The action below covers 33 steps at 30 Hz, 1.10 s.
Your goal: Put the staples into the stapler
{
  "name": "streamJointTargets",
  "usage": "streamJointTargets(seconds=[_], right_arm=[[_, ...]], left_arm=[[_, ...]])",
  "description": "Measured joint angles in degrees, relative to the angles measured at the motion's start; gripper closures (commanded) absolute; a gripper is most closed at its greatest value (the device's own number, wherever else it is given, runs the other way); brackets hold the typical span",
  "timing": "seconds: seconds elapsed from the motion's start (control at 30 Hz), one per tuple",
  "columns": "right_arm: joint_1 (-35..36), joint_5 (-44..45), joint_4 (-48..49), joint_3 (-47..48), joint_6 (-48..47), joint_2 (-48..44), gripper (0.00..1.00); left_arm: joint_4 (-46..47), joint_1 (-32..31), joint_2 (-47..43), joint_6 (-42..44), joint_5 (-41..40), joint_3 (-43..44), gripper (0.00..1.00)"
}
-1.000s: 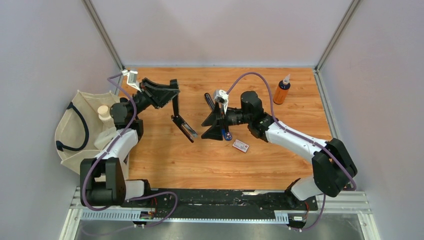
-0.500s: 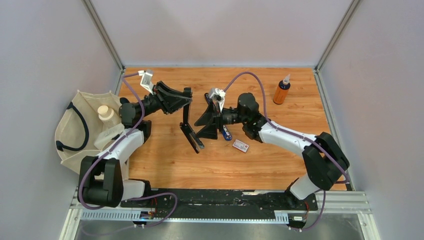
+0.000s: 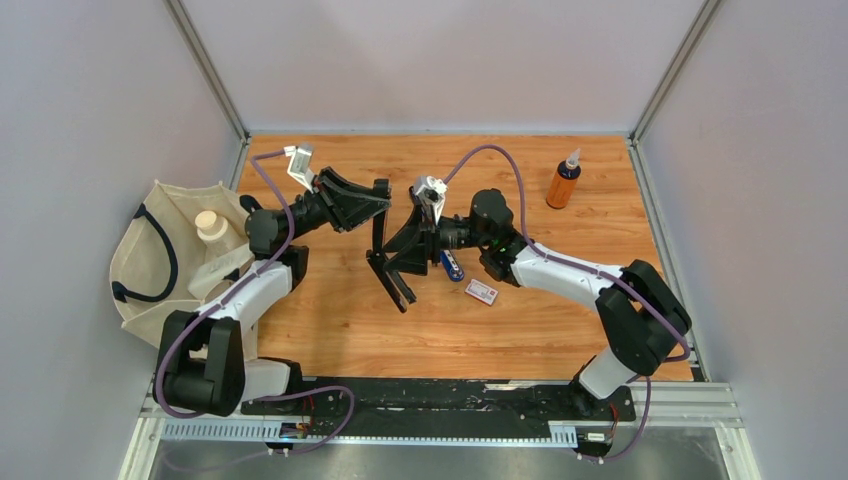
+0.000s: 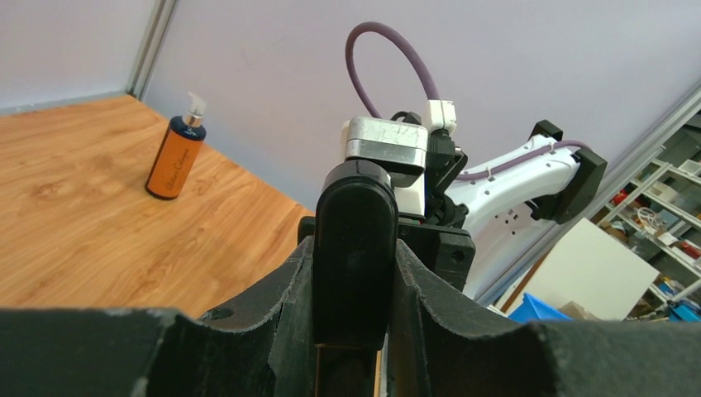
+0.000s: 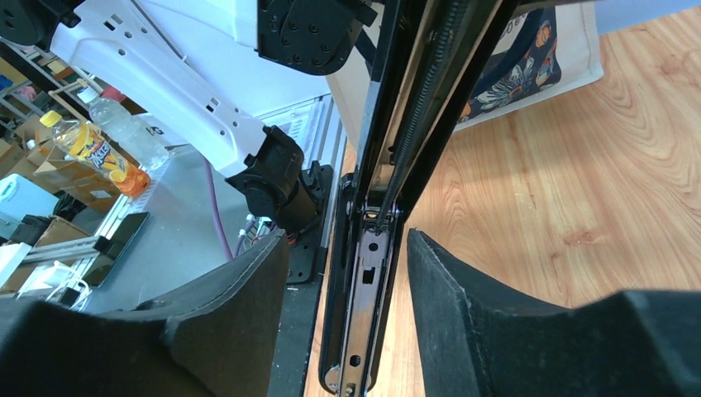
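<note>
The black stapler hangs swung open above the middle of the table. My left gripper is shut on its upright top arm, whose rounded end fills the space between the fingers. My right gripper is open around the stapler's hanging lower part. In the right wrist view the silvery magazine channel runs between the two fingers, with a gap on each side. The staples box, white with a red label, lies on the table to the right of the stapler. No loose staple strip shows.
A small blue object lies between the stapler and the staples box. An orange bottle stands at the back right. A cream tote bag with a cream-capped bottle lies off the table's left edge.
My left arm has carried the open stapler right, towards the table's middle. My right gripper has moved left around the stapler's lower part, and its jaws have narrowed.
</note>
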Motion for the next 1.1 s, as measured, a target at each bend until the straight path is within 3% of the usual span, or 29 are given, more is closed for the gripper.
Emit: streamJointTargets(seconds=[0.3, 0.47, 0.77, 1.1], right_arm=[[0.5, 1.0, -0.3, 0.0, -1.0, 1.4, 0.53], [1.0, 1.2, -1.1, 0.0, -1.7, 1.9, 0.73], [1.0, 1.3, -1.8, 0.0, -1.4, 1.9, 0.99], [0.8, 0.5, -1.7, 0.2, -1.2, 1.9, 1.00]], left_arm=[[0.0, 0.0, -0.5, 0.0, -1.4, -0.3, 1.00], [0.0, 0.0, -0.5, 0.0, -1.6, -0.3, 1.00], [0.4, -0.2, -0.5, 0.1, -1.5, -0.3, 1.00], [0.4, 0.0, -0.9, 0.1, -1.5, -0.3, 1.00]])
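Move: The black stapler hangs open from the left hand, its hinge nearly between the right fingertips: about 1 cm left of and 1 cm below that hand. From the left hand, the hinge is 6 cm back and some 11 cm down. The blue stapler lies some 18 cm ahead and 9 cm right of the right hand; the staple box lies 4 cm ahead and 18 cm right, both about 17 cm lower. The right hand sinks about 2 cm along the held black stapler, then closes, pinching it just below the hinge. ##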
